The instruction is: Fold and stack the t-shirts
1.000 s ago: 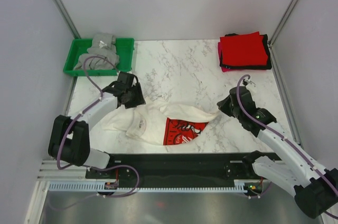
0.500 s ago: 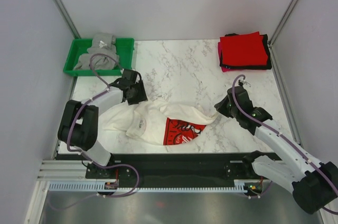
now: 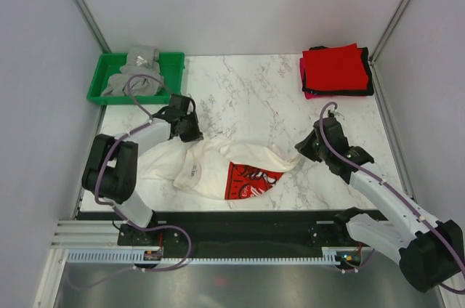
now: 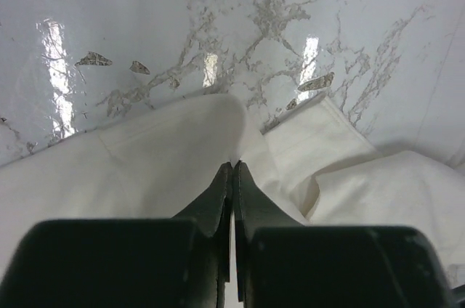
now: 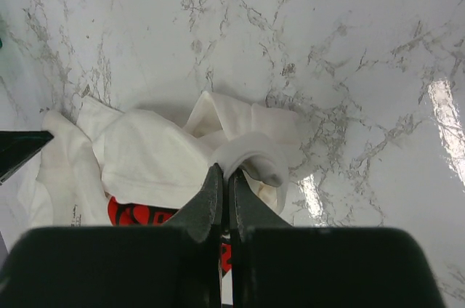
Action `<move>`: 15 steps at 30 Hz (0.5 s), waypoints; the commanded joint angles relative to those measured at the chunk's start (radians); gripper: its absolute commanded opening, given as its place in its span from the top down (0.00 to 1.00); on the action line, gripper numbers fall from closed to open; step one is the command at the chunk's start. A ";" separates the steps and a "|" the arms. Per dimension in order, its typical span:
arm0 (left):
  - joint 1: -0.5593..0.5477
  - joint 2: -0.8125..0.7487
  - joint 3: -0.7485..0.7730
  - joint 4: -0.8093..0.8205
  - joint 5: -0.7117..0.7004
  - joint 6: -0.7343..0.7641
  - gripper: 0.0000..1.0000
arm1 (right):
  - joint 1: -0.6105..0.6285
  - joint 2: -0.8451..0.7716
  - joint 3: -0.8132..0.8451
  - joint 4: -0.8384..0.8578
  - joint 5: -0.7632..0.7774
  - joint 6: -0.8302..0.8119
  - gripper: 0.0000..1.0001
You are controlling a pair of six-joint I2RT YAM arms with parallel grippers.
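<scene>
A crumpled white t-shirt [image 3: 211, 166] with a red print [image 3: 251, 181] lies on the marble table near the front. My left gripper [image 3: 190, 132] is at the shirt's back edge, left of its middle, shut on a pinch of the white cloth [image 4: 174, 155]; in the left wrist view the gripper [image 4: 233, 166] has its jaws pressed together on it. My right gripper [image 3: 301, 150] is at the shirt's right end, and in the right wrist view the gripper [image 5: 224, 171] is shut on a raised fold of the white t-shirt [image 5: 145, 152].
A stack of folded shirts, red [image 3: 334, 67] on top of black and pink, sits at the back right corner. A green tray [image 3: 102, 99] at the back left holds a grey shirt [image 3: 139, 68]. Grey walls close in both sides.
My left gripper has moved a little along the shirt's back edge and closed on the cloth. The right gripper has kept its hold and shifted slightly.
</scene>
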 commanded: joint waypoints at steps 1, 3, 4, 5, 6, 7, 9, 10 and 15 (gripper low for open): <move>0.000 -0.129 0.061 0.015 0.046 0.007 0.98 | -0.033 0.001 0.054 0.025 -0.060 -0.002 1.00; 0.000 -0.264 0.114 -0.054 0.046 0.003 0.98 | -0.068 0.002 0.137 0.012 -0.097 -0.008 1.00; 0.000 -0.307 0.140 -0.081 0.043 0.012 0.98 | -0.079 0.002 0.178 -0.023 -0.099 -0.014 1.00; 0.001 -0.350 0.207 -0.145 0.040 0.023 0.98 | -0.107 0.007 0.279 -0.049 -0.084 -0.039 1.00; 0.000 -0.446 0.242 -0.169 0.028 0.033 0.98 | -0.119 0.010 0.338 -0.114 -0.070 -0.049 1.00; 0.000 -0.485 0.280 -0.196 0.012 0.052 0.98 | -0.134 0.012 0.399 -0.148 -0.051 -0.065 1.00; 0.001 -0.586 0.403 -0.282 -0.021 0.079 0.98 | -0.176 0.015 0.591 -0.223 0.036 -0.101 1.00; 0.001 -0.616 0.476 -0.310 -0.034 0.119 0.98 | -0.196 0.018 0.657 -0.303 0.083 -0.112 1.00; 0.001 -0.754 0.604 -0.380 -0.074 0.165 0.98 | -0.203 0.012 1.039 -0.512 0.404 -0.149 1.00</move>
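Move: The left fingers are already shut on the white t-shirt's far edge, close to the table; the shirt's red print lies roughly 14 cm back and 14 cm to the right of them. The green bin of grey shirts stands some 23 cm ahead and 20 cm to the left of the left hand. The right hand already holds a lifted edge: from it the print is about 6 cm back, 11 cm left and 10 cm below, and the red stack 33 cm ahead, 14 cm right. Both hands whip the pinched t-shirt up off the table, starting almost together and gathering speed: the left climbs about 44 cm, drawing back towards its base near the end, while its fingers swing from pointing down up to nearly level. The right rises some 30 cm and swings out to its right, opening the span between the two grips, its fingers also tipping up and turning clockwise; both grippers stay shut on the cloth throughout. ##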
